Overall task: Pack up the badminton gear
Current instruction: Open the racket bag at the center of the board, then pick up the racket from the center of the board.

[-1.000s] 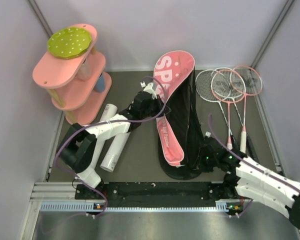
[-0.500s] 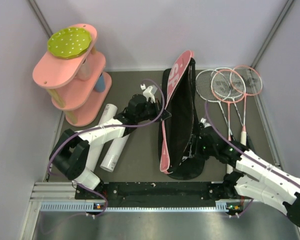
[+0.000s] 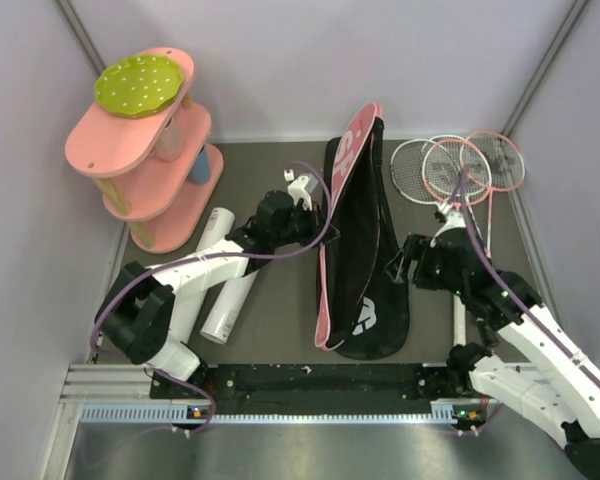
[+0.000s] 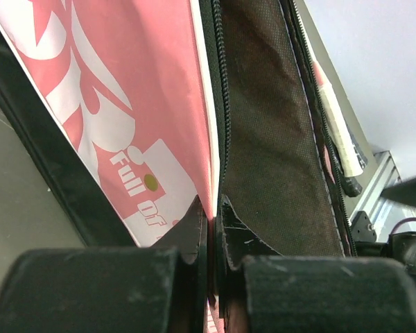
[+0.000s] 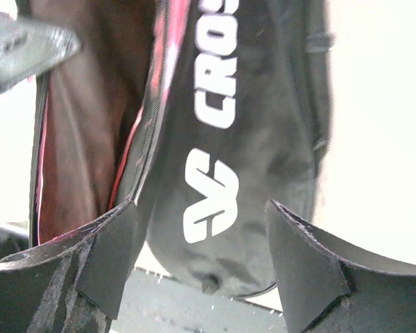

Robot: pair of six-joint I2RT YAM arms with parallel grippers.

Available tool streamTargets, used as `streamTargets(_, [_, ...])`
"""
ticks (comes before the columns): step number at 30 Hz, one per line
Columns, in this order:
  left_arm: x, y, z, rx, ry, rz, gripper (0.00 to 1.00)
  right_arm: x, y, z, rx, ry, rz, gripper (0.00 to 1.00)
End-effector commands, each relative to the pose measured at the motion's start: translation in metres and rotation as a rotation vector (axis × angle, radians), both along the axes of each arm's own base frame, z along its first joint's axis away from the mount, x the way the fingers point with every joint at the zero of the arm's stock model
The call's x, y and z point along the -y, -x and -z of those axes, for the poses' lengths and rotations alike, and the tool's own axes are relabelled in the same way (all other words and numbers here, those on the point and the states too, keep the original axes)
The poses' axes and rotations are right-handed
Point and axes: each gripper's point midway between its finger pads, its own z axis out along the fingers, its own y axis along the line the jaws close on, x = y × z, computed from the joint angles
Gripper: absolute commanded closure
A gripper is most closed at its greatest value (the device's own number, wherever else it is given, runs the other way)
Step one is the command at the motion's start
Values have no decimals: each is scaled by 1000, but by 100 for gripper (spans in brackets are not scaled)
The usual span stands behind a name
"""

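The racket-shaped bag (image 3: 365, 250) lies lengthwise mid-table, black side with a white logo up, its pink flap standing on edge along the left. My left gripper (image 3: 320, 215) is shut on that flap's zipper edge; in the left wrist view the left gripper (image 4: 211, 211) pinches the seam between pink flap (image 4: 125, 104) and dark lining (image 4: 277, 139). My right gripper (image 3: 395, 265) hangs open beside the bag's right edge. Seen from the right wrist, the right gripper (image 5: 201, 257) holds nothing, above the black "CROSSWAY" side (image 5: 249, 104). Four rackets (image 3: 458, 165) lie at the back right. White tubes (image 3: 230, 290) lie at the left.
A pink tiered shelf (image 3: 145, 165) with a green dotted disc (image 3: 138, 82) stands at the back left. Grey walls close in the table on three sides. A black rail (image 3: 310, 382) runs along the near edge between the arm bases.
The pink flap swung up from lying open to standing on edge, pulled by my left gripper. My right gripper let go of the bag's near end, opened, and moved up and back.
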Motion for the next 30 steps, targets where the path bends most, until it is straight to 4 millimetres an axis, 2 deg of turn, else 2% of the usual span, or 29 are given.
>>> streamTargets(1, [-2,-4,-31,125,27,-4,100,61,-47,-11,15,97,270,25])
streamTargets(3, [-3,-6,-27,123,14,-12,100,81,-75,-6,-4,75,343,24])
streamTargets(4, [-3,-6,-28,125,16,-12,100,106,-93,7,-59,80,427,25])
streamTargets(5, [-3,-5,-26,121,14,-10,100,117,-105,13,-80,82,458,25])
streamTargets(6, [-2,-5,-25,118,14,-10,100,130,-126,5,-34,114,468,25])
streamTargets(7, [-1,-5,-25,117,15,-9,100,139,-137,6,-37,147,482,25])
streamTargets(8, [-2,-6,-25,117,16,-9,100,171,-151,30,-119,222,563,26])
streamTargets(9, [-1,-6,-26,112,22,-15,100,183,-170,16,-89,261,557,29])
streamTargets(10, [-1,-6,-28,113,30,-20,100,193,-181,23,-118,278,559,32])
streamTargets(11, [-1,-7,-30,114,36,-22,100,204,-191,46,-187,294,555,34])
streamTargets(12, [0,-7,-32,115,39,-23,100,211,-206,44,-180,318,541,39])
streamTargets(13, [0,-7,-36,120,43,-23,100,215,-213,50,-196,331,528,41])
streamTargets(14, [0,-8,-40,124,47,-22,100,216,-220,74,-245,352,482,43])
streamTargets(16, [0,-8,-48,142,57,-19,100,219,-235,78,-247,372,457,51])
streamTargets(17, [1,-8,-51,147,60,-17,100,219,-238,95,-276,392,414,54])
streamTargets(21, [0,-9,-52,157,54,-22,100,222,-246,111,-300,417,376,64])
streamTargets(28, [2,-13,-43,143,48,-28,100,223,-248,129,-328,427,371,70])
streamTargets(30, [2,-14,-41,144,39,-28,100,220,-251,132,-325,416,351,83])
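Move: The pink racket's shaft, just below its head, lies some 23 cm ahead of my right hand, 22 cm to its right and about 16 cm below. White racket shafts flank that spot, one about 5 cm to its left and one 5 cm to its right, with the second pink racket's shaft 10 cm right of it. The racket bag's middle is 14 cm ahead and 8 cm left of my right hand. From my left hand the pink shaft is roughly 42 cm right, 11 cm ahead. With already open, empty fingers I swing my right hand away from the bag, forward and right by about 22 cm each way. It soon sinks some 14 cm onto the pink racket's shaft, tipping down, rolling right side up and turning clockwise, while the fingers narrow to a small gap astride the shaft. My left hand keeps its pinch on the bag cover's edge, nearly still. ##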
